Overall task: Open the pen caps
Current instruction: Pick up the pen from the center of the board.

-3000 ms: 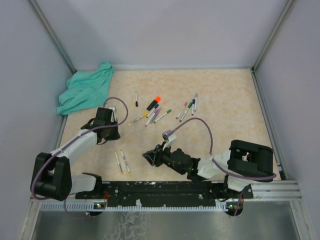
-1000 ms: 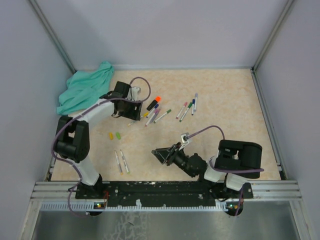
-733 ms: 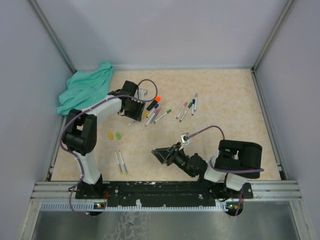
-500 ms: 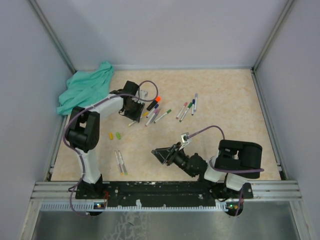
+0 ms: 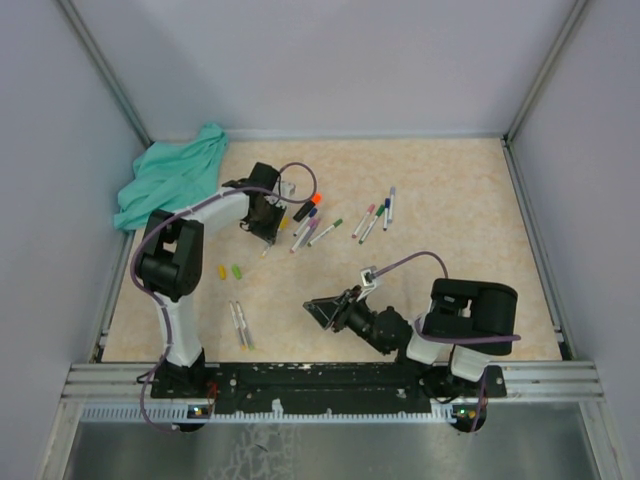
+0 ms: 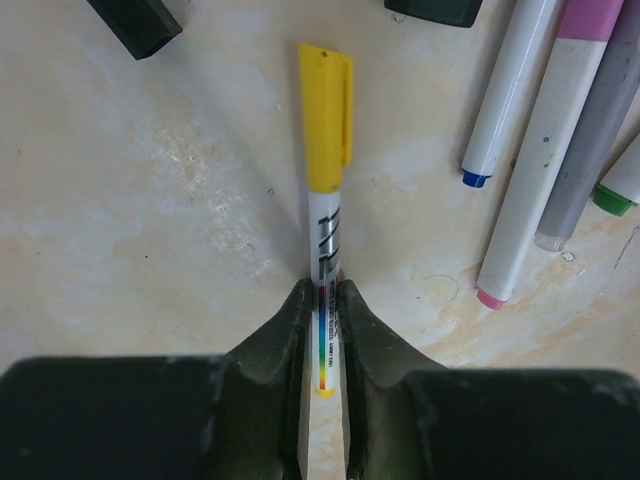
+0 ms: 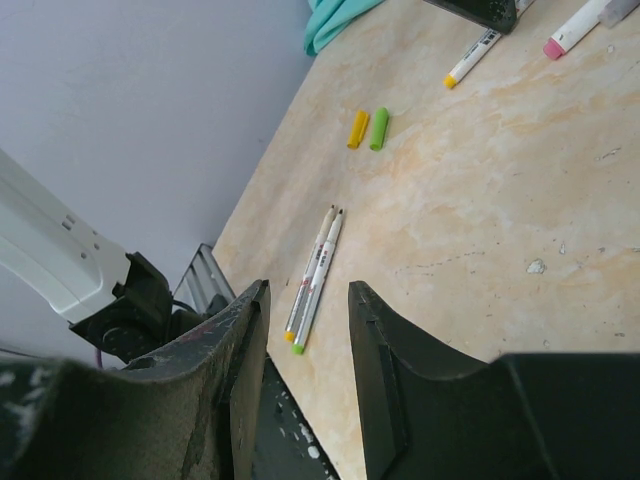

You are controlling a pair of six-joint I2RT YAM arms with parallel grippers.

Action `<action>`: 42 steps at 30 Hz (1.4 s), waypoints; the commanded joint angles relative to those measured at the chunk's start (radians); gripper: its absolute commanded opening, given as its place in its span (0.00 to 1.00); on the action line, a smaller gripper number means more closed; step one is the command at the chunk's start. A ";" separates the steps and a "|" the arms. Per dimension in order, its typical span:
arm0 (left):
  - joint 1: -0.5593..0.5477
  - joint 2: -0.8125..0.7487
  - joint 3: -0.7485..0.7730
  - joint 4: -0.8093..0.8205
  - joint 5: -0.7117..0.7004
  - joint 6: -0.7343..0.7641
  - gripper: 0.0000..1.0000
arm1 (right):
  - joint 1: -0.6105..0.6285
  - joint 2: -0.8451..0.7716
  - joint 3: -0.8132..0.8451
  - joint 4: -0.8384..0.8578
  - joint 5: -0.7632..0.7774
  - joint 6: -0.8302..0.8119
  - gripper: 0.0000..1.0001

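My left gripper (image 5: pixel 267 230) is shut on the white barrel of a pen (image 6: pixel 323 255), low on the table beside the pen cluster. That pen's yellow cap (image 6: pixel 325 118) is on and points away from the fingers (image 6: pixel 290 320). My right gripper (image 5: pixel 318 308) is open and empty, held above the table's near middle; in the right wrist view (image 7: pixel 308 300) nothing lies between its jaws. A loose yellow cap (image 5: pixel 222 271) and a loose green cap (image 5: pixel 237 270) lie side by side at the left. They also show in the right wrist view, yellow cap (image 7: pixel 357 129) and green cap (image 7: pixel 379 128).
Two uncapped pens (image 5: pixel 240 325) lie near the front left, also in the right wrist view (image 7: pixel 315 280). Several capped pens (image 5: pixel 312 230) and an orange-capped marker (image 5: pixel 314 199) lie right of the left gripper. More pens (image 5: pixel 376 214) lie further right. A teal cloth (image 5: pixel 170 178) is at the back left.
My left arm has swung from the left side to the pen cluster and shut on the yellow-capped pen. The right gripper has drawn back a little and stays open.
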 commanded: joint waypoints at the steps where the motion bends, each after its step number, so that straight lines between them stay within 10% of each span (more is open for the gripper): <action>1: -0.004 0.006 -0.019 -0.002 -0.023 -0.002 0.13 | -0.010 0.003 -0.001 0.161 0.018 -0.005 0.38; 11: -0.003 -0.243 -0.162 0.096 -0.077 -0.047 0.00 | -0.009 -0.033 0.024 0.107 -0.026 -0.043 0.38; 20: -0.003 -0.739 -0.479 0.350 0.138 -0.229 0.00 | 0.094 -0.268 0.204 -0.476 0.072 -0.307 0.39; 28: 0.002 -1.121 -0.794 0.629 0.371 -0.415 0.00 | 0.097 -0.237 0.228 -0.405 0.037 -0.368 0.52; 34: 0.025 -1.201 -0.831 0.646 0.475 -0.418 0.00 | 0.086 -0.199 0.313 -0.402 0.018 -0.449 0.71; 42: 0.044 -1.237 -0.845 0.656 0.557 -0.447 0.00 | 0.031 -0.218 0.368 -0.460 -0.030 -0.413 0.72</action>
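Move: The yellow-capped pen already lies between the left hand's not yet shut fingertips, its middle about 2 cm ahead and 1 cm right. From that hand the blue-capped marker is about 6 cm ahead and 9 right, the pink marker 3 ahead and 9 right, the orange-capped marker 10 ahead and 9 right. From the right hand, the pen is roughly 21 cm ahead, 9 left and 11 below; the uncapped pens lie level with it, 17 left. The yellow-capped pen is pinched near its plain end as the left fingers close fully, then lifted about 20 cm and drawn back some 15 cm, the wrist swinging roughly 60 degrees so the down-pointing fingers come round towards the right. Meanwhile the right hand rises and shifts left, about 7 and 5 cm, towards the pen, tips its fingers up slightly and opens wide, touching nothing. ##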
